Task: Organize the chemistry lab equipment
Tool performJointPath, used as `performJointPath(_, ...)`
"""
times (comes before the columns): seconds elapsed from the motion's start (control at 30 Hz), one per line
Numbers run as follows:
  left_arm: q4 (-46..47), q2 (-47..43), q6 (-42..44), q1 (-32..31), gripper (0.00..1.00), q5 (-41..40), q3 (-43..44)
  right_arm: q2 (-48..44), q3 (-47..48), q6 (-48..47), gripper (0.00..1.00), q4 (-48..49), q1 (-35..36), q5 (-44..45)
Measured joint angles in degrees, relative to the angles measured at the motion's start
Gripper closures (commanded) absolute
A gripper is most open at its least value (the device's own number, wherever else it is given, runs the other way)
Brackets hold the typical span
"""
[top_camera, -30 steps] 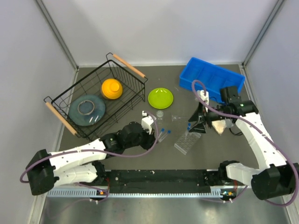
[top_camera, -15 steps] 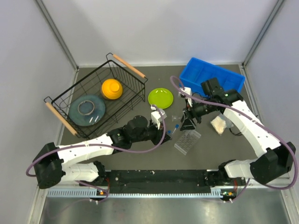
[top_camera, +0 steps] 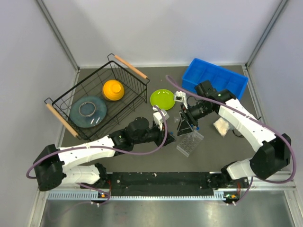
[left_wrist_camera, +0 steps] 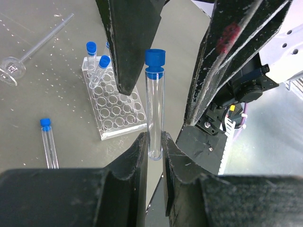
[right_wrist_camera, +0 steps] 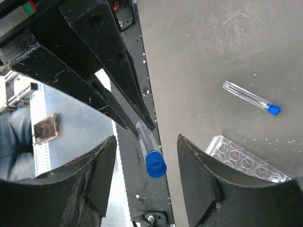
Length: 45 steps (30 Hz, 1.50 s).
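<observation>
My left gripper (left_wrist_camera: 155, 142) is shut on the bottom end of a clear blue-capped tube (left_wrist_camera: 154, 109) and holds it above the table. In the right wrist view the same tube (right_wrist_camera: 149, 151) points its cap between the jaws of my right gripper (right_wrist_camera: 147, 138), which stand open on either side with gaps. The two grippers meet left of the clear grid rack (top_camera: 189, 143). The rack (left_wrist_camera: 116, 106) holds three capped tubes (left_wrist_camera: 97, 66) at one end. Another tube (left_wrist_camera: 49, 144) lies loose on the table. The white-filled packet (top_camera: 221, 126) lies to the right.
A lime-green plate (top_camera: 162, 99) sits behind the grippers and a blue bin (top_camera: 215, 80) stands at the back right. At the left, a wire basket (top_camera: 97, 101) holds an orange dome (top_camera: 113, 90) and a grey-blue dish (top_camera: 88, 110). A small clear stemmed piece (left_wrist_camera: 12, 68) lies near the rack.
My right arm has swung left from beside the packet to the tube, and its jaws have narrowed a little. My left gripper has carried the tube right, towards the rack.
</observation>
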Motion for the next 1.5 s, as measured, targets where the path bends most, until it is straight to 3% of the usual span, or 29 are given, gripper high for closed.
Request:
performJointPath(0.07,0.1,0.0,0.0,0.0,0.88,0.0,0.0,0.5,0.0,0.5,0.57,0.0,0.1,-0.9)
performJointPath(0.2,0.1,0.0,0.0,0.0,0.88,0.2,0.0,0.8,0.0,1.5,0.84,0.2,0.4,-2.4)
performJointPath(0.33,0.4,0.0,0.0,-0.3,0.83,0.5,0.0,0.8,0.0,1.9,0.94,0.4,0.4,-2.7)
performJointPath(0.5,0.1,-0.3,-0.3,-0.3,0.59,-0.2,0.0,0.8,0.0,1.9,0.95,0.7,0.4,-2.8)
performJointPath(0.57,-0.9,-0.9,-0.5,-0.3,0.43,-1.2,0.0,0.6,0.0,1.9,0.95,0.7,0.4,-2.8)
performJointPath(0.7,-2.5,-5.7,-0.2,-0.3,0.22,-5.2,-1.2,-1.9,-0.8,1.4,0.95,2.0,0.4,0.2)
performJointPath(0.73,-2.8,-7.7,-0.1,-0.3,0.15,-6.4,-1.9,-3.3,-1.6,1.2,0.95,2.9,0.4,1.6)
performJointPath(0.77,-3.0,-9.9,-0.1,-0.3,0.01,-8.1,-2.6,-4.9,-2.9,0.8,0.95,3.9,0.4,3.1)
performJointPath(1.13,-11.8,-34.7,-1.5,0.5,0.01,-29.6,-12.8,-20.6,-23.9,-11.3,0.92,16.1,0.7,18.2)
performJointPath(1.5,-19.7,-34.5,-3.0,0.5,0.01,-33.3,-13.9,-18.9,-27.7,-14.6,0.91,27.9,0.7,26.0)
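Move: The blue-capped test tube, still in the left fingers by its lower part, has its middle about 3 cm left of the right hand, 1 cm back and 1 cm lower; from the left hand that is 3 cm right, 1 cm ahead and 1 cm up. The tube rack stands some 5 cm right of the right hand, level fore and aft, 16 cm below; a loose test tube lies 3 cm ahead and 8 cm left of that hand, 18 cm down. Staying nearly in place, the right hand shuts its already straddling fingers on the tube's cap end; only then does the left open wide and pull away some 15 cm to the left, arching up and back down while swinging counter-clockwise. The right carries the tube right and about 8 cm down towards the rack, then 4 cm forward over it, its wrist turning some 40 degrees. ##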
